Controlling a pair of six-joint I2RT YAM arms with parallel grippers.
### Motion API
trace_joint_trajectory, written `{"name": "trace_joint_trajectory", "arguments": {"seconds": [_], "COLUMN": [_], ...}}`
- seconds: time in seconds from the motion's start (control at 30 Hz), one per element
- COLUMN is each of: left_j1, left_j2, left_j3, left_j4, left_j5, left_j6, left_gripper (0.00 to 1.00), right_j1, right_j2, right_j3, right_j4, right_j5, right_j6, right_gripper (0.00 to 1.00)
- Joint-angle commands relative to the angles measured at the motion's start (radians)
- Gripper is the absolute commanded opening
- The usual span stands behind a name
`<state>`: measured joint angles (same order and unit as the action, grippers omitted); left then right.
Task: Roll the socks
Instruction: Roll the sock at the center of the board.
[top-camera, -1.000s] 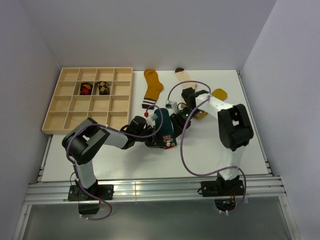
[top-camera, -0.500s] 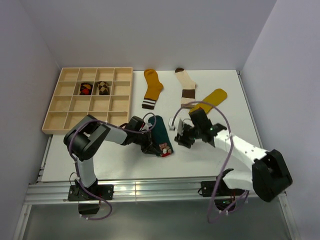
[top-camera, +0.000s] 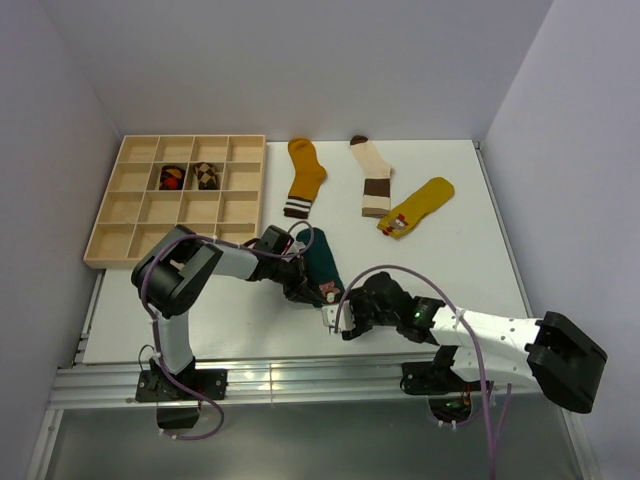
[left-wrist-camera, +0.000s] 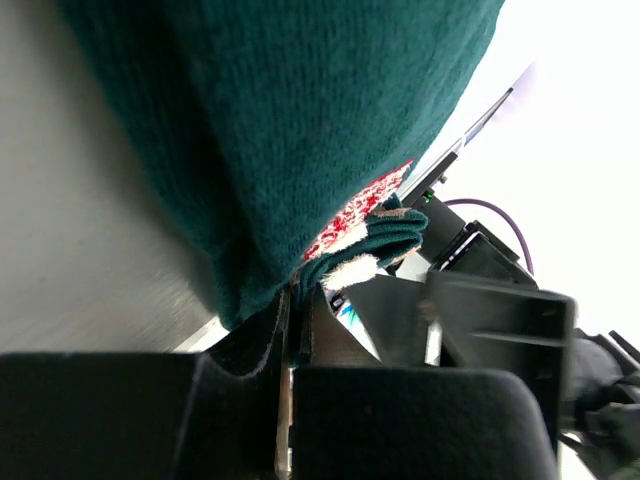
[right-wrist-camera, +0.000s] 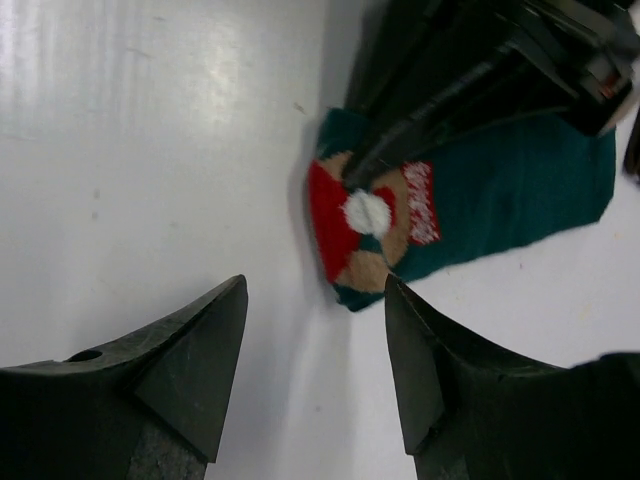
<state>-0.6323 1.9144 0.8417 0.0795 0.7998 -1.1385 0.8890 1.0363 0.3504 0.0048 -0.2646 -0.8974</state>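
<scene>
A teal sock (top-camera: 320, 258) lies flat at the table's middle, its near end patterned red, tan and white (right-wrist-camera: 365, 215). My left gripper (top-camera: 303, 285) is shut on the sock's edge near that end; in the left wrist view the teal fabric (left-wrist-camera: 300, 130) is pinched between the closed jaws. My right gripper (top-camera: 335, 318) stands open just in front of the patterned end, fingers (right-wrist-camera: 190, 350) apart with bare table between them, touching nothing. A mustard sock (top-camera: 303, 178), a cream sock with brown bands (top-camera: 372, 180) and a yellow sock with a red mark (top-camera: 420, 205) lie flat farther back.
A wooden compartment tray (top-camera: 190, 138) sits at the back left with two rolled argyle socks (top-camera: 172, 177) (top-camera: 206, 175) in its second row. Purple cables loop over both arms. The table's near edge runs along a metal rail (top-camera: 300, 380).
My right arm has swung from over the far socks down to the table's front, and its jaws have widened. The left gripper has kept hold of the teal sock.
</scene>
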Motion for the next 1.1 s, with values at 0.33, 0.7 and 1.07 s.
{"name": "trace_joint_trajectory", "arguments": {"seconds": [0.33, 0.7, 1.07], "left_j1": [0.002, -0.012, -0.014], "left_j2": [0.077, 0.104, 0.049], "left_j3": [0.011, 0.059, 0.158], "left_j4": [-0.164, -0.227, -0.326], "left_j5": [-0.002, 0.025, -0.053], "left_j6": [0.049, 0.129, 0.261], "left_gripper": [0.00, 0.00, 0.30], "right_j1": [0.143, 0.160, 0.156], "right_j2": [0.162, 0.324, 0.234], "right_j3": [-0.105, -0.102, -0.011], "right_j4": [0.447, 0.546, 0.152], "right_j5": [0.252, 0.300, 0.213], "right_j6": [-0.168, -0.244, -0.158], "right_gripper": [0.59, 0.49, 0.15]}}
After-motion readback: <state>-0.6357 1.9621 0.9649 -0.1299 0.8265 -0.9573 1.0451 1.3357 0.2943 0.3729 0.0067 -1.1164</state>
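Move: The right hand hovers just short of the green sock's bear end, which lies about 3 cm ahead, 4 cm to its left and 4 cm below. The green sock's plain foot runs on from there, its middle about 11 cm ahead and 7 cm left of the hand; the mustard sock is some 25 cm ahead and 16 cm right, the striped cream sock 32 cm ahead and 6 cm right. The left hand already pinches the bear end, whose middle is about 2 cm to its right, 1 cm ahead and 1 cm below. Down first, then forward and left, then down again, the right hand closes in on the bear end, about 3 cm lower overall, rolling some 20 degrees on the way; its open fingers then close and pinch the sock's near edge beside the left gripper. The left hand holds its place, turning slightly clockwise, and at the very end begins to open its fingers. ##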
